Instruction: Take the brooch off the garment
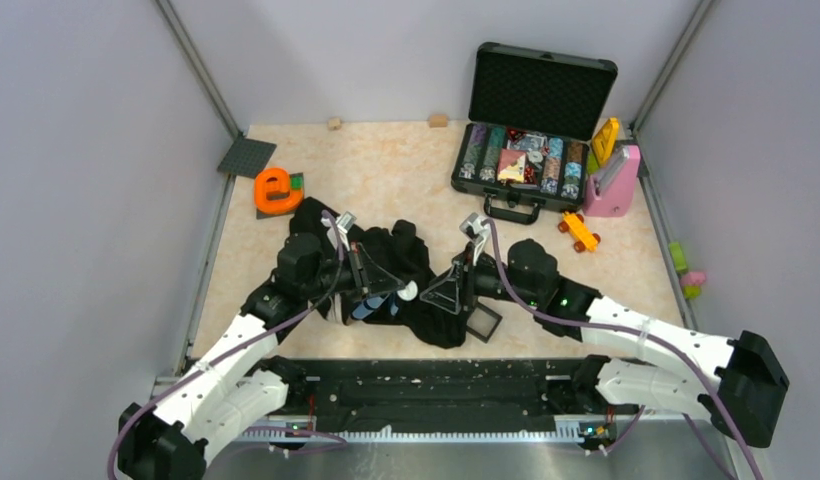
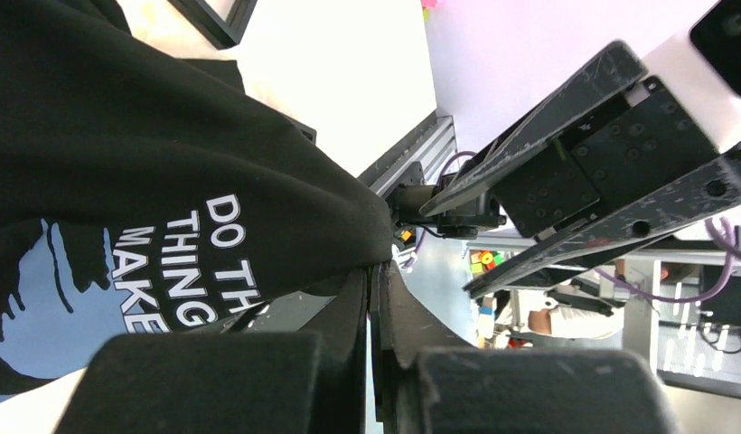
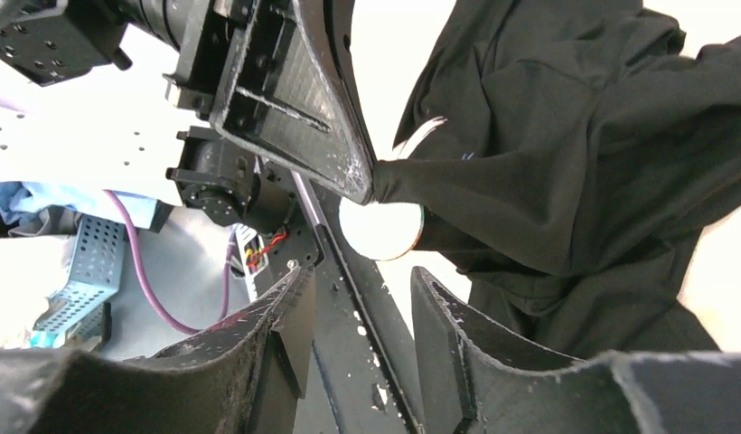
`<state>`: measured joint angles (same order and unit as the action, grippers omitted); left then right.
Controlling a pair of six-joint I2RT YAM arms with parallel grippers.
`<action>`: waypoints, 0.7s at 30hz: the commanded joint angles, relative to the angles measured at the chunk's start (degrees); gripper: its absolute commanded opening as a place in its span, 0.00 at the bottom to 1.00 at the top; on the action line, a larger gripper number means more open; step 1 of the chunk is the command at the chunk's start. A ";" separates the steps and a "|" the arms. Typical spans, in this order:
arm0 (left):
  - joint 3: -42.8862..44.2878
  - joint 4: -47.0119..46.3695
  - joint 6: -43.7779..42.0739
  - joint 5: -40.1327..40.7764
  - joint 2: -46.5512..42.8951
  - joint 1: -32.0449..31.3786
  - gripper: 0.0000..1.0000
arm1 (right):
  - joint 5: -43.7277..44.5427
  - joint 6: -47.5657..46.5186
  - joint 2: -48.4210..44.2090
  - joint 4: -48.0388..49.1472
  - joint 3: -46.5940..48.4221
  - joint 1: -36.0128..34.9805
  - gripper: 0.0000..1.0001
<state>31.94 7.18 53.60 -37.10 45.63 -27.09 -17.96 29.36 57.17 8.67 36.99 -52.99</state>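
The garment [image 1: 406,262] is a black cloth top bunched at the table's middle; its blue patch with white letters shows at the lower left of the left wrist view [image 2: 168,262]. My left gripper [image 1: 386,292] is shut on a fold of the garment [image 2: 349,226], pinched at its fingertips [image 2: 378,271]. The brooch [image 1: 408,291] is a small round disc with a green edge, hanging on the cloth just beside that pinch [image 3: 380,231]. My right gripper [image 3: 358,285] is open and empty, its jaws just short of the brooch and apart from it. It sits right of the brooch in the top view [image 1: 438,298].
A square black frame [image 1: 483,321] lies by the garment's near right edge. An open case of poker chips [image 1: 531,165] stands at the back right beside a pink object [image 1: 613,185] and an orange toy car [image 1: 578,232]. An orange object [image 1: 276,190] and a dark plate [image 1: 246,157] sit at the back left.
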 commanded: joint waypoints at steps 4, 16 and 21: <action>-1.70 -8.36 11.05 -0.59 1.12 0.09 0.00 | -4.13 -3.99 -2.23 18.44 -9.61 0.59 0.40; -9.68 -14.76 34.50 6.37 -2.19 1.34 0.00 | -8.78 -39.71 -8.86 42.11 -24.30 -5.58 0.23; -11.07 -14.89 39.55 7.88 -4.41 1.36 0.00 | -6.85 -53.64 -5.75 37.97 -20.50 -7.46 0.22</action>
<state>21.61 -3.90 86.50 -31.77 43.13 -25.96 -23.86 -7.18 49.63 45.82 12.36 -59.24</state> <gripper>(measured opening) 0.013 0.219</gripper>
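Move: The brooch hangs on the lifted garment just off the left fingertips, roughly 3 cm right and 2 cm below the left hand. From the empty, half-open right hand it is about 5 cm left, some 1 cm ahead and 1 cm up. A black square frame lies about 14 cm right and 6 cm back of the right hand, 21 cm below; the garment's bunched far part is 10 cm ahead, 7 cm left, 18 cm below. Right hand backs about 5 cm from the brooch, dipping midway, rolling and half-closing; left twists, still pinching garment. ##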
